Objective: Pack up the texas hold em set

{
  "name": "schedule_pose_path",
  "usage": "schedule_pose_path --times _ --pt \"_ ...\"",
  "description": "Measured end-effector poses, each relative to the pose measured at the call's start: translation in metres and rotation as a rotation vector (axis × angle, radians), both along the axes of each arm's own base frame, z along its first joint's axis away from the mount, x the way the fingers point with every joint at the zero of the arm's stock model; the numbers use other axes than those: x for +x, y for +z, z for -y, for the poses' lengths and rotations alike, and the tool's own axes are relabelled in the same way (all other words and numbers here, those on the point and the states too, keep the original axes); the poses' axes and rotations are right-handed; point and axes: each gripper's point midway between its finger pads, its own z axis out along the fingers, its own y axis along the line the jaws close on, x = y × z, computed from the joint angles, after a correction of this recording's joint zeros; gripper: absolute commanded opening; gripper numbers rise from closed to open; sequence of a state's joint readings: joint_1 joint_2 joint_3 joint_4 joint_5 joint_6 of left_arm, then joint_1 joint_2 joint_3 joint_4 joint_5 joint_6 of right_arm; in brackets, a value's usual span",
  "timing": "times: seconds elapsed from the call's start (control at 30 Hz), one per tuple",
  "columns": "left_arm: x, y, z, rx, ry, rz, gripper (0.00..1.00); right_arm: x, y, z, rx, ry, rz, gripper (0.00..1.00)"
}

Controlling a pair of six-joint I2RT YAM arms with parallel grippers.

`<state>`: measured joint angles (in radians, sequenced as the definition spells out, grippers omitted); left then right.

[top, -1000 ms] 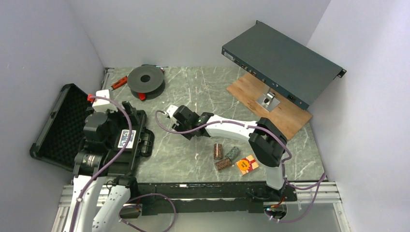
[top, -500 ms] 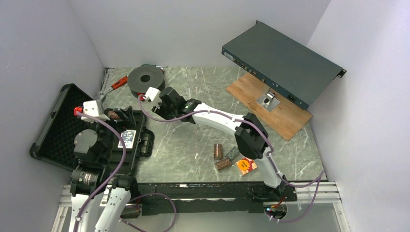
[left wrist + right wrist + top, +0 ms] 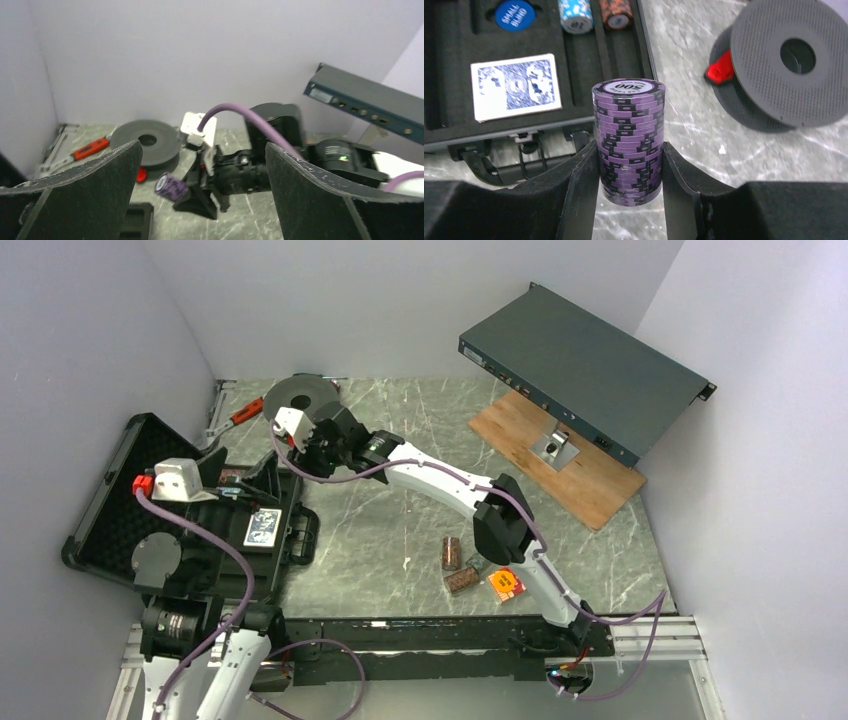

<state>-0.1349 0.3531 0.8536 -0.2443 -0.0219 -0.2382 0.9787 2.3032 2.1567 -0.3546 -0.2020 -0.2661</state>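
Note:
The black briefcase (image 3: 100,485) lies open at the left, foam lid tipped back. Its tray (image 3: 454,65) holds a blue card deck (image 3: 515,86), a blue button (image 3: 514,14) and two short chip stacks (image 3: 575,17). My right gripper (image 3: 629,152) is shut on a purple chip stack (image 3: 629,115), held above the marble just right of the case's front edge; it also shows in the left wrist view (image 3: 171,187). My left gripper (image 3: 200,200) is open and empty, raised over the case (image 3: 250,482). Brown and green stacks (image 3: 452,553) and a red deck (image 3: 506,584) lie on the table.
A black round spool (image 3: 297,400) sits at the back left, close behind the right gripper, with a red-handled tool (image 3: 243,412) beside it. A large dark-grey metal box (image 3: 580,370) leans over a wooden board (image 3: 590,475) at the back right.
My right arm has swung left from the table's middle to the case's edge, carrying the purple stack. My left arm has mostly risen and still hangs over part of the tray.

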Motion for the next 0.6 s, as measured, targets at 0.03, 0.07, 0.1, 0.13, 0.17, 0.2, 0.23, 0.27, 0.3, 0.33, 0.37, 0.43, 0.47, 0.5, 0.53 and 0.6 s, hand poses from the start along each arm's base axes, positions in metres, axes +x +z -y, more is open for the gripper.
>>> schedule_pose_path --times 0.03,0.07,0.1,0.13,0.17,0.2,0.23,0.27,0.3,0.33,0.37,0.43,0.47,0.5,0.53,0.6 --pt "-0.003 0.007 0.002 0.001 -0.015 0.024 1.0 -0.001 0.003 -0.004 0.014 0.015 -0.001 0.0" --pt "-0.006 0.014 0.005 0.003 -0.03 0.05 1.0 -0.002 0.005 -0.008 0.025 0.028 -0.004 0.0" --pt "-0.009 0.021 0.006 0.007 -0.04 0.076 1.0 -0.004 0.007 -0.012 0.037 0.045 -0.008 0.0" --pt "-0.014 0.03 0.009 0.009 -0.056 0.111 1.0 -0.006 0.006 -0.014 0.041 0.055 -0.012 0.0" --pt "-0.017 0.036 0.01 0.011 -0.064 0.136 1.0 -0.009 0.004 -0.016 0.043 0.066 -0.02 0.0" --pt "-0.022 0.045 0.012 0.013 -0.075 0.167 1.0 -0.011 0.002 -0.018 0.043 0.075 -0.026 0.0" --pt "-0.025 0.051 0.013 0.015 -0.083 0.19 1.0 -0.013 0.0 -0.02 0.044 0.084 -0.034 0.0" --pt "-0.028 0.057 0.013 0.016 -0.088 0.21 1.0 -0.014 -0.002 -0.022 0.045 0.09 -0.039 0.0" --pt "-0.03 0.062 0.014 0.017 -0.091 0.23 1.0 -0.014 -0.004 -0.023 0.047 0.092 -0.043 0.0" --pt "-0.031 0.065 0.013 0.018 -0.09 0.242 1.0 -0.015 -0.006 -0.026 0.05 0.098 -0.048 0.0" --pt "-0.032 0.067 0.013 0.021 -0.089 0.252 1.0 -0.016 -0.009 -0.028 0.053 0.104 -0.054 0.0" --pt "-0.032 0.069 0.013 0.028 -0.088 0.261 1.0 -0.018 -0.013 -0.032 0.056 0.114 -0.061 0.0" --pt "-0.033 0.071 0.014 0.031 -0.093 0.27 1.0 -0.019 -0.015 -0.035 0.059 0.119 -0.063 0.0" --pt "-0.034 0.073 0.015 0.033 -0.1 0.28 1.0 -0.02 -0.016 -0.038 0.062 0.124 -0.066 0.0" --pt "-0.035 0.075 0.016 0.035 -0.104 0.288 1.0 -0.021 -0.018 -0.04 0.066 0.13 -0.071 0.0" --pt "-0.036 0.078 0.018 0.04 -0.113 0.309 1.0 -0.022 -0.02 -0.046 0.075 0.139 -0.074 0.0"
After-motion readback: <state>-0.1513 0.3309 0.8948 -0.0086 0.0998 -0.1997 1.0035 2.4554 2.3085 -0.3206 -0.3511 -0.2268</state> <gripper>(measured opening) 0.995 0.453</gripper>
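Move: The right hand, holding the purple chip stack, has the empty far-right slots of the case tray about 8 cm to its left, 2 cm ahead and 12 cm below. The orange chips lie about 17 cm left and 3 cm ahead, the card deck some 11 cm left and 8 cm back, and the black spool roughly 20 cm ahead and 3 cm left. From the empty left hand, those slots lie about 14 cm ahead, 1 cm left and 34 cm down. Leftwards some 5 cm, the right hand carries the purple stack in over the tray's right edge towards the empty slots, easing back about 2 cm and, after a tiny rise, sinking, with a slight counter-clockwise turn and the grip kept. The left hand, wide open, climbs about 8 cm and draws back some 4, tipping its fingers up, away from the case. ##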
